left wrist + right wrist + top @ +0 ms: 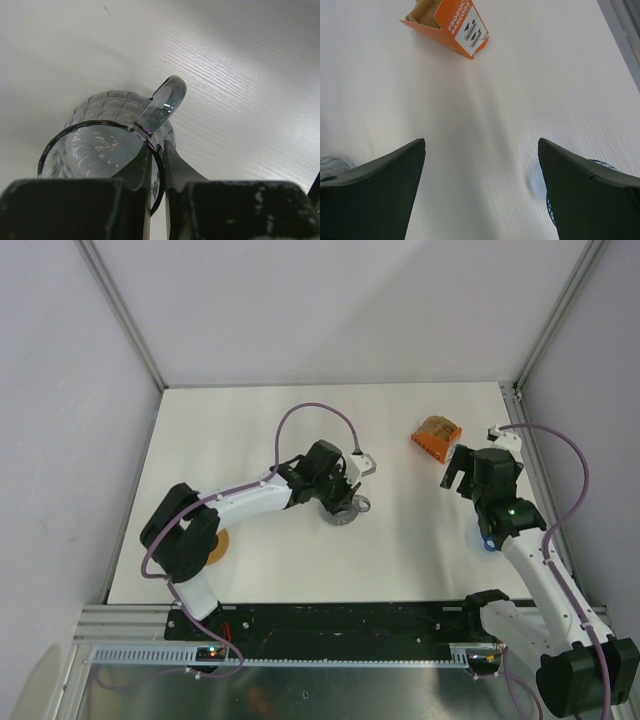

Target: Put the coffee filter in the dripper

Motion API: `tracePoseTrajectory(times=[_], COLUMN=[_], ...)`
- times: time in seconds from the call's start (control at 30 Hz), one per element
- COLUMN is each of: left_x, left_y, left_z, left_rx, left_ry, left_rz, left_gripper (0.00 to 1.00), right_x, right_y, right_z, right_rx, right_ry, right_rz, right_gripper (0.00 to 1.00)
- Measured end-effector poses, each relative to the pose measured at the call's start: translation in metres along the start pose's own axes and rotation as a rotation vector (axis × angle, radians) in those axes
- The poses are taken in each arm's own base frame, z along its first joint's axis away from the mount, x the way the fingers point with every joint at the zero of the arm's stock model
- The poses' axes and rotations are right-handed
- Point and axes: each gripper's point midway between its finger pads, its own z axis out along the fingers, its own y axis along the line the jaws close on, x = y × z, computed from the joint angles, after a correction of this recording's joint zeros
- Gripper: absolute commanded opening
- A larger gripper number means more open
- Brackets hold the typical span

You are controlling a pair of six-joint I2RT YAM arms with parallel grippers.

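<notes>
My left gripper [340, 500] is shut on the rim of a grey translucent handled mug [350, 512] in the middle of the table. In the left wrist view the two fingers [177, 165] pinch the mug's wall [95, 145], one inside and one outside, just below the handle. My right gripper [456, 472] hangs open above bare table [481, 145], holding nothing. The dark-blue dripper [487, 540] peeks out from under the right arm; only a sliver of it [549, 210] shows beside the right finger. No loose coffee filter shows; brown filters sit stacked in the orange box [451, 27].
The orange box [437, 437] lies at the back right, just ahead of the right gripper. A flat orange ring [220, 548] lies partly under the left arm's elbow. Metal frame rails run along the table's right edge [530, 455].
</notes>
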Motion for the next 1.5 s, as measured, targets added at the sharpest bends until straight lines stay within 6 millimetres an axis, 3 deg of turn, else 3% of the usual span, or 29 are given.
tracePoseTrajectory(times=[0.1,0.43,0.53,0.8,0.97,1.2,1.33,1.43,1.5], left_x=[-0.001,0.000,-0.007,-0.073,-0.084,-0.068,-0.051,-0.026,0.005], left_y=[-0.002,-0.006,-0.009,-0.013,-0.013,0.004,0.034,0.065,0.086], left_z=[0.001,0.002,-0.008,-0.052,-0.076,-0.121,-0.161,-0.196,-0.218], left_rx=[0.009,0.030,0.029,0.011,-0.008,-0.091,-0.197,-0.314,-0.391], left_ry=[-0.009,-0.023,-0.033,-0.139,-0.152,-0.105,-0.072,-0.046,-0.002], left_rz=[0.005,-0.004,-0.004,0.048,0.077,0.093,0.067,0.033,-0.009], left_gripper=[0.18,0.83,0.92,0.99,1.00,1.00,1.00,1.00,0.98], right_x=[-0.002,-0.002,-0.002,0.002,0.004,0.004,0.005,0.006,0.008], right_y=[-0.003,-0.005,-0.005,0.001,0.008,0.023,0.028,0.032,0.035], right_z=[-0.002,-0.006,-0.007,-0.007,-0.008,-0.012,-0.015,-0.016,-0.017], right_rx=[0.010,0.008,0.002,-0.033,-0.075,-0.164,-0.200,-0.226,-0.245], right_ry=[-0.008,-0.020,-0.019,-0.002,0.013,0.020,0.023,0.030,0.036], right_rz=[0.014,0.022,0.023,0.022,0.015,-0.002,-0.013,-0.023,-0.032], right_gripper=[0.99,0.99,0.99,0.99,0.99,0.99,0.99,0.99,0.99])
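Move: The glass carafe already stands on the table, its rim still pinched by the left hand; its middle is about 3 cm ahead of that hand, 1 cm to its right and 4 cm below. The wooden ring lies flat some 32 cm to the left hand's left, 9 cm back and 8 cm below. From the right hand, the carafe is about 32 cm left, 1 cm back and 15 cm lower. The carafe's rim is let go as the left fingers spread wide almost on the spot; the hand then rises about 12 cm clear of the glass and sweeps some 20 cm left, towards the wooden ring's side, turning about 15 degrees counter-clockwise. The empty right hand, still open, drifts about 4 cm left late on and swings slightly counter-clockwise. ##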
